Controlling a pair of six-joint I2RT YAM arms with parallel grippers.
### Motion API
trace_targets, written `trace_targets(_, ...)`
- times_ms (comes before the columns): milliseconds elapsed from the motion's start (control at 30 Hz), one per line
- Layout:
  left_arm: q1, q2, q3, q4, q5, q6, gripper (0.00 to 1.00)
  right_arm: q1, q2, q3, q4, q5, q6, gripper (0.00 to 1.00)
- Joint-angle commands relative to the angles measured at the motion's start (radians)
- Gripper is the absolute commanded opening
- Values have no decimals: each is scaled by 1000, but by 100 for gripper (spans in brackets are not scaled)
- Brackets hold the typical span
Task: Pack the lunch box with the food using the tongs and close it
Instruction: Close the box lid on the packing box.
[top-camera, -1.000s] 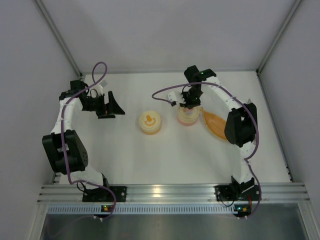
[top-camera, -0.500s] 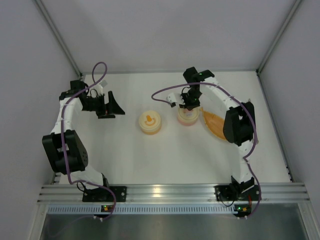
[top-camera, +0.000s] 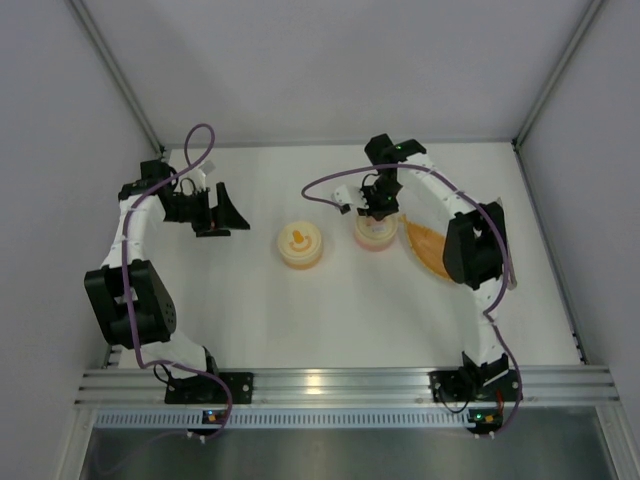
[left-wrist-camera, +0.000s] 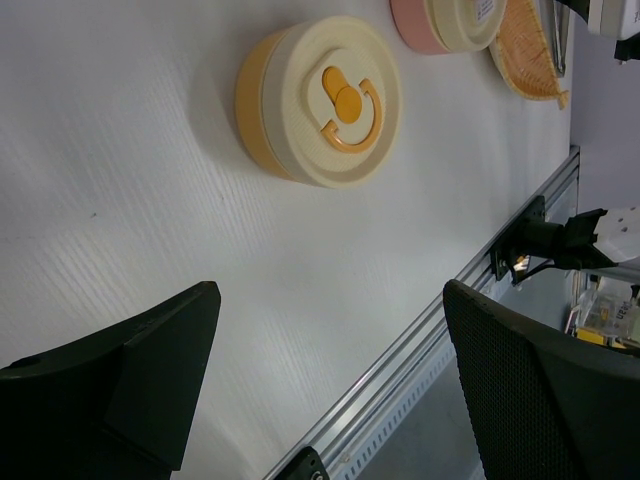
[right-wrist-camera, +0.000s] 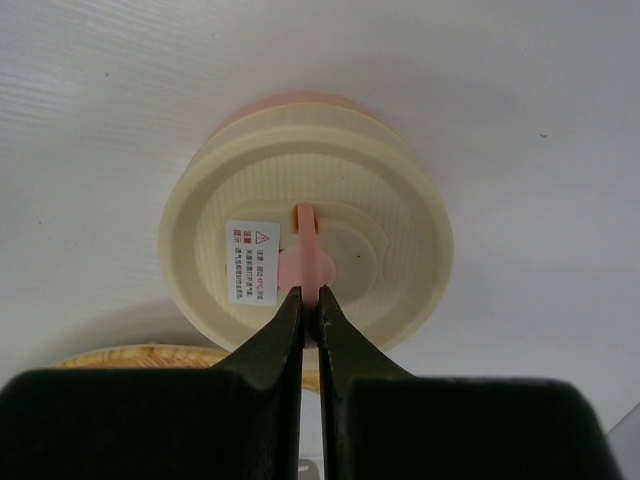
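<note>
My right gripper (right-wrist-camera: 310, 300) is shut on the thin pink handle (right-wrist-camera: 305, 225) of a cream round lid (right-wrist-camera: 390, 230). That lid sits over the pink lunch box (top-camera: 372, 238). A second lunch box (top-camera: 300, 246), orange with a cream lid, stands shut mid-table and also shows in the left wrist view (left-wrist-camera: 320, 100). Slim grey tongs (left-wrist-camera: 558, 40) lie along the orange boat-shaped tray (top-camera: 425, 248). No food shows in any view. My left gripper (top-camera: 222, 212) hangs open at the far left, with nothing between its fingers (left-wrist-camera: 150, 360).
The tray lies right beside the pink box, under my right forearm. An aluminium rail (top-camera: 340, 382) runs along the table's near edge. Grey walls close in the left, back and right sides.
The right arm's elbow has shifted slightly to the left while its gripper stays shut on the lid handle. The left arm has not moved.
</note>
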Motion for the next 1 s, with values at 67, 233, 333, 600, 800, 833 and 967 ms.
trace_targets(67, 9, 2, 23, 11, 24, 22, 98, 1, 22, 23, -55, -63, -3, 0)
trace_targets(233, 9, -4, 29, 4, 23, 26, 98, 29, -42, -98, -34, -78, 20, 0)
trace_targets(333, 9, -10, 33, -3, 20, 30, 98, 58, -100, -210, 9, -81, 49, 0)
trace_targets(600, 19, -26, 41, -21, 23, 39, 98, 141, -232, -444, 108, -104, 181, 0)
trace_targets(800, 21, -35, 38, -23, 21, 44, 98, 176, -300, -514, 121, -166, 304, 0)
trace_targets(833, 21, -35, 37, -21, 23, 42, 98, 176, -304, -519, 124, -161, 319, 0)
trace_targets(967, 21, -32, 37, -20, 30, 38, 98, 176, -307, -496, 134, -131, 350, 0)
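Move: My right hand's shut fingers hold the handle on the closed lid of the pink packing box, whose middle is about 5 cm below and 2 cm left of them. It is bound for open table some 12 cm nearer the bases and about 3 cm left. The orange packing box sits roughly 20 cm left and 3 cm back, the basket some 16 cm right and 5 cm back. From my left hand the pink box is about 32 cm right and 8 cm ahead. Keeping the lid handle pinched in my right fingers, I start slowly, then drag the pink box back towards my bases across the open table, about 12 cm, drifting a little left as I go and slowing at the end. My hand sinks only about 1 cm, and my fingertips tilt some 10 degrees back towards the bases. ##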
